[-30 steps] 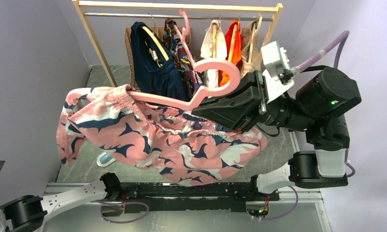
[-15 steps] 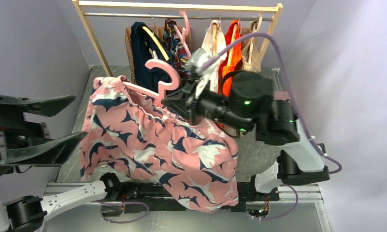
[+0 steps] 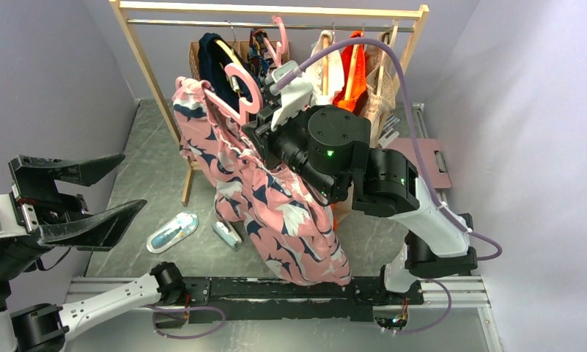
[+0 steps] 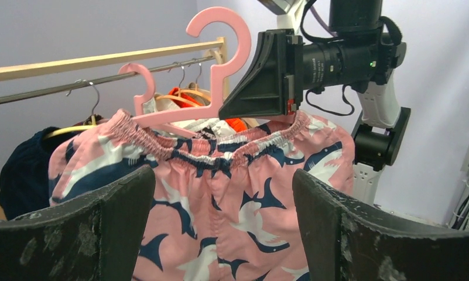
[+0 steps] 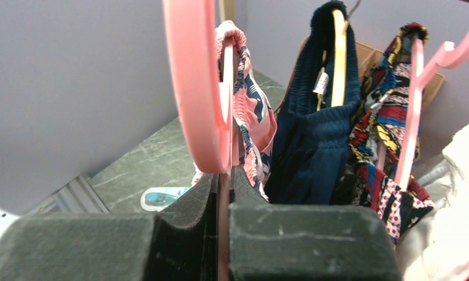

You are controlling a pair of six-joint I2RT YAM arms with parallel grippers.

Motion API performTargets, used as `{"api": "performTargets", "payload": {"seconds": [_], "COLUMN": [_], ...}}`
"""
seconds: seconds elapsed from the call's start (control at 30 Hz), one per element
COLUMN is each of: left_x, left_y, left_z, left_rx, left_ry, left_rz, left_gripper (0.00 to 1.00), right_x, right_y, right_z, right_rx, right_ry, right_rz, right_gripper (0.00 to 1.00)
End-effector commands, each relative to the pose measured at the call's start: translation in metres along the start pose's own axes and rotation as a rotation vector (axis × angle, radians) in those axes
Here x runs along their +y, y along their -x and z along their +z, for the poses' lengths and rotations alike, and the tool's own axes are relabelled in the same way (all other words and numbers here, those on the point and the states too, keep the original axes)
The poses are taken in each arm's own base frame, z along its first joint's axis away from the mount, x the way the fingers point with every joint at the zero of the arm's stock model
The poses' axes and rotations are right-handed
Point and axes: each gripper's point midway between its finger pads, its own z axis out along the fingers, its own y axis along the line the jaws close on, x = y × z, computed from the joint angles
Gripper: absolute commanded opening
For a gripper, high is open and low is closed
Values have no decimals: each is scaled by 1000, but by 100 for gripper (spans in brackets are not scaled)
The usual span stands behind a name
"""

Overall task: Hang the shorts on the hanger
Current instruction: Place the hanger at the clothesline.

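Observation:
The pink shorts (image 3: 275, 213) with navy and white print hang by their gathered waistband from the pale-pink hanger (image 3: 245, 84). They dangle in front of the clothes rack. My right gripper (image 3: 257, 136) is shut on the hanger's stem, just under the hook; in the right wrist view the hanger (image 5: 197, 82) rises from between the fingers of the right gripper (image 5: 225, 175), with the shorts (image 5: 249, 111) behind it. My left gripper (image 3: 129, 183) stands open at the far left, apart from the fabric. In the left wrist view the left gripper (image 4: 222, 175) frames the shorts (image 4: 238, 199) and hanger (image 4: 215, 82).
A wooden rack (image 3: 275, 9) at the back carries a navy garment (image 5: 314, 134), a multicolour patterned garment (image 5: 390, 134) on a second pink hanger (image 5: 416, 105), and white and orange clothes (image 3: 352, 66). A blue-and-white object (image 3: 173, 231) lies on the grey floor.
My right arm has swung the hanger and shorts down and back toward the rack; the shorts now hang straight down. My open left gripper has come into view at the left.

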Motion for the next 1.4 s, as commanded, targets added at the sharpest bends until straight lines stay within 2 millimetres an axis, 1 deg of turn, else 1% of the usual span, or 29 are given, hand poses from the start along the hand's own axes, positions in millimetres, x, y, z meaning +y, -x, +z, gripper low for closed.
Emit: {"api": "performTargets", "payload": {"seconds": [0.0,0.07,0.17,0.33,0.5,0.63,0.67,0.77,0.87,0.9,1.1,1.23,1.37], "left_x": [15,21,28,29,38,39,38,37,37,37,40,43,44], "left_y": [-5,-11,-22,-34,-59,-71,-72,-71,-66,-65,-66,-70,-69], "left_z": [-1,0,2,3,0,-7,-9,-13,-13,-13,-14,-18,-23], "left_rx": [-8,-1,34,55,98,108,100,71,60,64,64,55,48], "left_ry": [87,125,169,179,240,257,254,248,245,247,265,283,291], "left_rz": [-14,-23,-30,-37,-57,-90,-96,-111,-105,-103,-99,-101,-107], "left_gripper": [90,90,89,89,88,88,88,88,88,88,88,88,88], "right_x": [-20,-22,-19,-15,-9,-4,-4,-8,-12,-12,-11,-17,-25], "right_y": [24,22,22,17,11,8,10,22,37,39,41,45,46], "right_z": [-3,-1,4,15,29,37,38,35,33,36,50,55,62], "right_rx": [-85,-89,-92,-90,-95,-113,-124,-179,-235,-246,-276,-308,-344], "right_ry": [-115,-137,-140,-164,-187,-191,-194,-208,-224,-230,-279,-319,-333], "right_rz": [93,98,102,102,126,153,163,207,237,235,201,205,240], "right_gripper": [0,0,0,0,0,0,0,0,0,0,0,0,0]}}
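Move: The free stretch of clothesline I'm taking the hanger and pink shorts to lies about 17 cm ahead of my right hand, 9 cm to its left and some 6 cm higher. At that height, the navy shorts' hook is about 18 cm ahead and 4 cm left; the patterned shorts' pink hook is 17 cm ahead, 4 cm right. From my left hand, that free stretch is about 27 cm ahead, 12 cm right, 4 cm higher. My right hand keeps the hanger pinched and carries it about 5 cm forward, then also 4 cm left, towards the clothesline beside the navy shorts. It dips slightly, then lifts a few centimetres, turning clockwise and tilting the fingers up by some 15 degrees each. My empty left hand sinks about 8 cm and eases forward, fingers still open and tipping down beside the pink shorts. ##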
